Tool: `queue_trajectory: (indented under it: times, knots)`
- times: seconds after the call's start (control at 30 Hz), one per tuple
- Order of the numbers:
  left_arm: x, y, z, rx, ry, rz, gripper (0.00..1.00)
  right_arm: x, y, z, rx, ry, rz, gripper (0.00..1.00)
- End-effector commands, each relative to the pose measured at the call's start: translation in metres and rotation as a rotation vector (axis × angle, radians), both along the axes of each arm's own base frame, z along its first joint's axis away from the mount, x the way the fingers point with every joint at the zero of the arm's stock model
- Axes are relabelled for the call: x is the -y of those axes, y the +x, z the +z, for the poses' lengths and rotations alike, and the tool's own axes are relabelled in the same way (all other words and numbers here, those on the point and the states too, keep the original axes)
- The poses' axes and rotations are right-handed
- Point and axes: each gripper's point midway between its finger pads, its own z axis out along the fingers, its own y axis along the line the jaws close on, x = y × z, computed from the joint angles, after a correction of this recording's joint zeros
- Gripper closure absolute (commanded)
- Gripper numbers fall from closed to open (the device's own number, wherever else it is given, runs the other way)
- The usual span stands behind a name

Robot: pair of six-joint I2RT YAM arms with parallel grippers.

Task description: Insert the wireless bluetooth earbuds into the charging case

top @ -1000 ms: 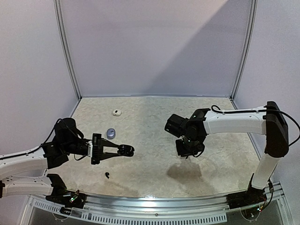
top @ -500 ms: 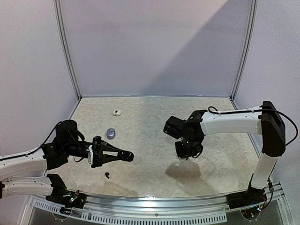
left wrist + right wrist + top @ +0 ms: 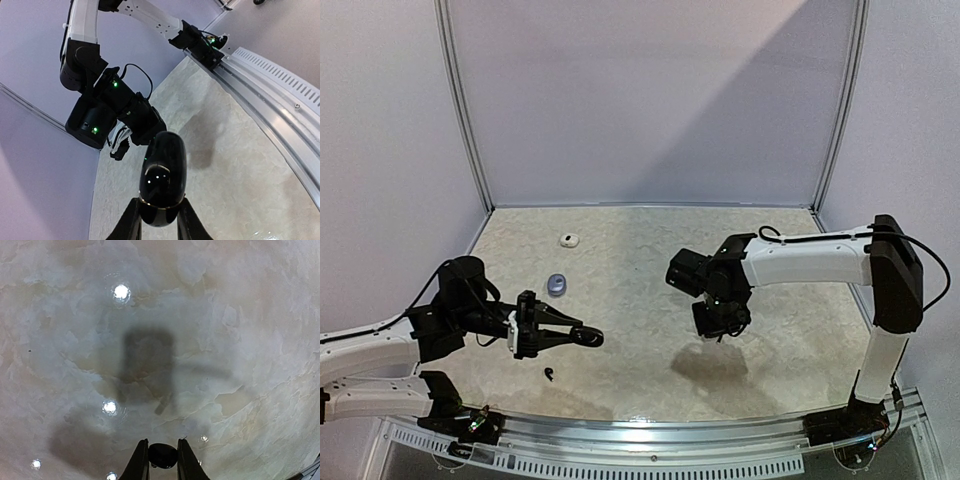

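Observation:
My left gripper (image 3: 584,337) is shut on a glossy black oval charging case (image 3: 162,175), which sticks out beyond the fingertips (image 3: 131,222) above the table. A thin bright seam rings the case near the grip. My right gripper (image 3: 721,324) hangs over the table's middle right and points down. It is shut on a small black earbud (image 3: 162,455) that sits pinched between its fingertips (image 3: 141,460). Another black earbud (image 3: 551,375) lies on the table near the front edge, below the left gripper. The two grippers are well apart.
A small blue-grey rounded object (image 3: 557,284) lies behind the left gripper, and a small white one (image 3: 568,239) sits farther back. The metal rail (image 3: 650,432) runs along the front edge. Walls close in the back and both sides.
My left gripper has swung a little toward the front edge with the case in it. My right gripper has drifted slightly left, still holding the earbud.

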Motion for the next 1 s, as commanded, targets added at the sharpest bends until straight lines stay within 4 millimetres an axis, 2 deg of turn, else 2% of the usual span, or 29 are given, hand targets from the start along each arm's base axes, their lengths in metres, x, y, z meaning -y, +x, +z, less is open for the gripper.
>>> queue_trajectory:
  times: [0.0, 0.17, 0.23, 0.37, 0.43, 0.5, 0.6, 0.83, 0.97]
  knots:
    - [0.001, -0.004, -0.001, -0.106, 0.005, 0.01, 1.0, -0.001, 0.009, 0.006, 0.024, -0.012, 0.003, 1.0]
    - [0.003, 0.001, 0.003, -0.387, -0.009, 0.069, 1.0, -0.006, 0.015, 0.017, 0.052, 0.003, 0.019, 1.0]
    - [0.004, 0.01, 0.003, -0.498, -0.01, 0.119, 1.0, -0.008, 0.017, 0.019, 0.065, 0.015, 0.029, 1.0]
    - [0.004, 0.045, 0.008, -0.782, -0.059, 0.256, 1.0, -0.006, 0.017, 0.018, 0.064, 0.01, 0.033, 1.0]
    - [0.002, 0.068, 0.015, -0.949, -0.114, 0.317, 1.0, -0.006, 0.014, 0.011, 0.039, -0.007, 0.033, 1.0]
    - [0.0, 0.081, 0.022, -1.066, -0.16, 0.328, 1.0, -0.007, 0.011, 0.004, 0.017, -0.008, 0.032, 1.0]
    - [0.002, 0.079, 0.029, -1.064, -0.171, 0.288, 1.0, -0.013, 0.008, -0.008, -0.016, 0.009, 0.037, 1.0]
    - [0.001, 0.08, 0.021, -1.11, -0.158, 0.315, 1.0, -0.025, 0.0, -0.033, -0.111, 0.013, 0.068, 1.0]
    - [0.001, 0.081, 0.023, -1.093, -0.162, 0.318, 1.0, -0.028, -0.004, -0.04, -0.146, 0.015, 0.085, 0.94]
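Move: The black charging case, already held, reaches 2 cm past the left fingertips; from the right hand it lies some 25 cm to the left, 10 cm back and 14 cm higher. The earbud already pinched in the right hand is about 10 cm ahead, 28 cm right and 15 cm below the left hand, with bare tabletop roughly 5 cm beneath it. From the left hand, the loose earbud lies 4 cm ahead, 9 cm left and the purple case 28 cm ahead, 10 cm left, both 19 cm below. The black charging case is swung forward about 8 cm by the left hand, almost level, while its wrist rolls some 65 degrees, upper side tipping forward, fingers still pointing right and keeping their grip. The held earbud is raised a centimetre by the right hand, pauses, then goes down about 5 cm towards the bare tabletop, drifting slightly left and back, pinch unchanged. ##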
